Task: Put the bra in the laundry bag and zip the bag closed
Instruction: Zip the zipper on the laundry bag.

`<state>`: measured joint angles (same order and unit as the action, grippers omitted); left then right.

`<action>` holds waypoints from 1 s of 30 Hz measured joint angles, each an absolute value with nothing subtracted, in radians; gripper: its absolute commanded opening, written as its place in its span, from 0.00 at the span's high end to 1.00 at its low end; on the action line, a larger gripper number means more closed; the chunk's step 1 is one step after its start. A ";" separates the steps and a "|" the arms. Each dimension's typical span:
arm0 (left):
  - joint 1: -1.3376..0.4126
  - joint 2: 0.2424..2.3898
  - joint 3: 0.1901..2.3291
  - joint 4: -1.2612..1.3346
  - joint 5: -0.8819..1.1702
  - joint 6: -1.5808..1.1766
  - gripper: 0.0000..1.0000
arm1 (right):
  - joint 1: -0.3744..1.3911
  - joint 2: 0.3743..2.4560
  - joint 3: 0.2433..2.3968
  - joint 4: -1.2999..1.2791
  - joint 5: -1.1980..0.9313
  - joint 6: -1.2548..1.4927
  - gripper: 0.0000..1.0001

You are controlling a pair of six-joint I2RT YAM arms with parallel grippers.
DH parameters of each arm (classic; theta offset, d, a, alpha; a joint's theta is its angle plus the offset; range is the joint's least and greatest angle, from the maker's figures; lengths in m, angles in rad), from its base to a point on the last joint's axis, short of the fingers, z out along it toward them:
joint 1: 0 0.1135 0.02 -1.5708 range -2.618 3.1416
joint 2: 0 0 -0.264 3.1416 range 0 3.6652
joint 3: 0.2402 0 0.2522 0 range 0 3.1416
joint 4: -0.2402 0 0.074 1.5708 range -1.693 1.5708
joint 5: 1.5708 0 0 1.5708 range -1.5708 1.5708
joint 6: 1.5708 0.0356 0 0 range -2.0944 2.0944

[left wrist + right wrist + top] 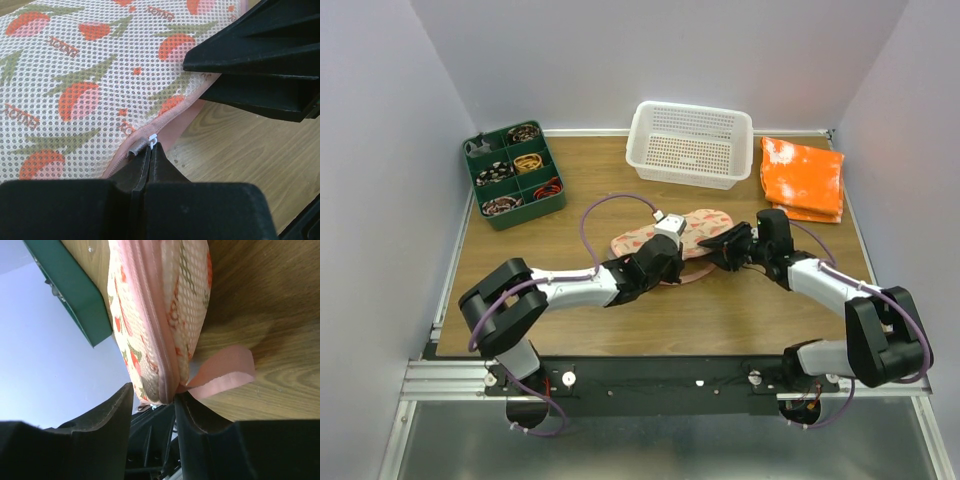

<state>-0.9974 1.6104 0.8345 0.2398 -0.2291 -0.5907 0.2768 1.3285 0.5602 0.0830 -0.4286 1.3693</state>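
Note:
The laundry bag [698, 228] lies flat mid-table, pink mesh with a red and green print. My left gripper [677, 268] is at its near edge. In the left wrist view that gripper [151, 149] is shut on the small grey zipper pull [138, 147], beside the pink zipper [165, 117]. My right gripper [719, 249] is at the bag's right end. Its jaws [152, 407] straddle that end [160, 330]: one finger [192, 412] touches the bag, the other stands apart. The bra is hidden, apart from a grey-brown patch [149, 388] behind the mesh.
A pink ribbon loop [225, 372] sticks out from the bag's end onto the wood. A white perforated basket [690, 145] stands at the back, an orange-and-white folded cloth [803, 178] at the back right, and a green compartment tray [513, 175] at the back left.

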 measured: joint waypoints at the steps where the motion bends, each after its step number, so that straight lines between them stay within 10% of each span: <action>1: -0.997 1.612 0.838 0.239 -0.231 -0.591 1.00 | 0.277 1.328 0.560 0.085 -0.429 1.369 0.55; 12: -0.997 1.657 0.904 0.217 -0.234 -0.592 1.00 | 0.276 1.311 0.563 0.085 -0.431 1.356 0.99; 30: -0.999 1.541 0.785 0.239 -0.271 -0.587 1.00 | 0.269 1.315 0.652 -0.049 -0.409 1.275 0.99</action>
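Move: The left gripper already holds the zipper pull; the zipper end that it is to be closed towards lies about 4 cm ahead and 6 cm to its right, at nearly its height. For the right gripper, still open, that zipper end sits practically between its fingertips. From the right gripper, the pink strap loop hangs some 4 cm back, 4 cm left and 3 cm lower, and the white basket stands roughly 24 cm ahead and 5 cm left. Close the right gripper fully on the bag's zipper end, holding nearly still while the fingers shut, then raise it about 1 cm. Meanwhile keep the left gripper's pinch on the zipper pull, ease it about 1 cm right and slightly forward towards the right gripper, then draw it back left some 2.5 cm, away from that gripper, rising slightly at the end. ##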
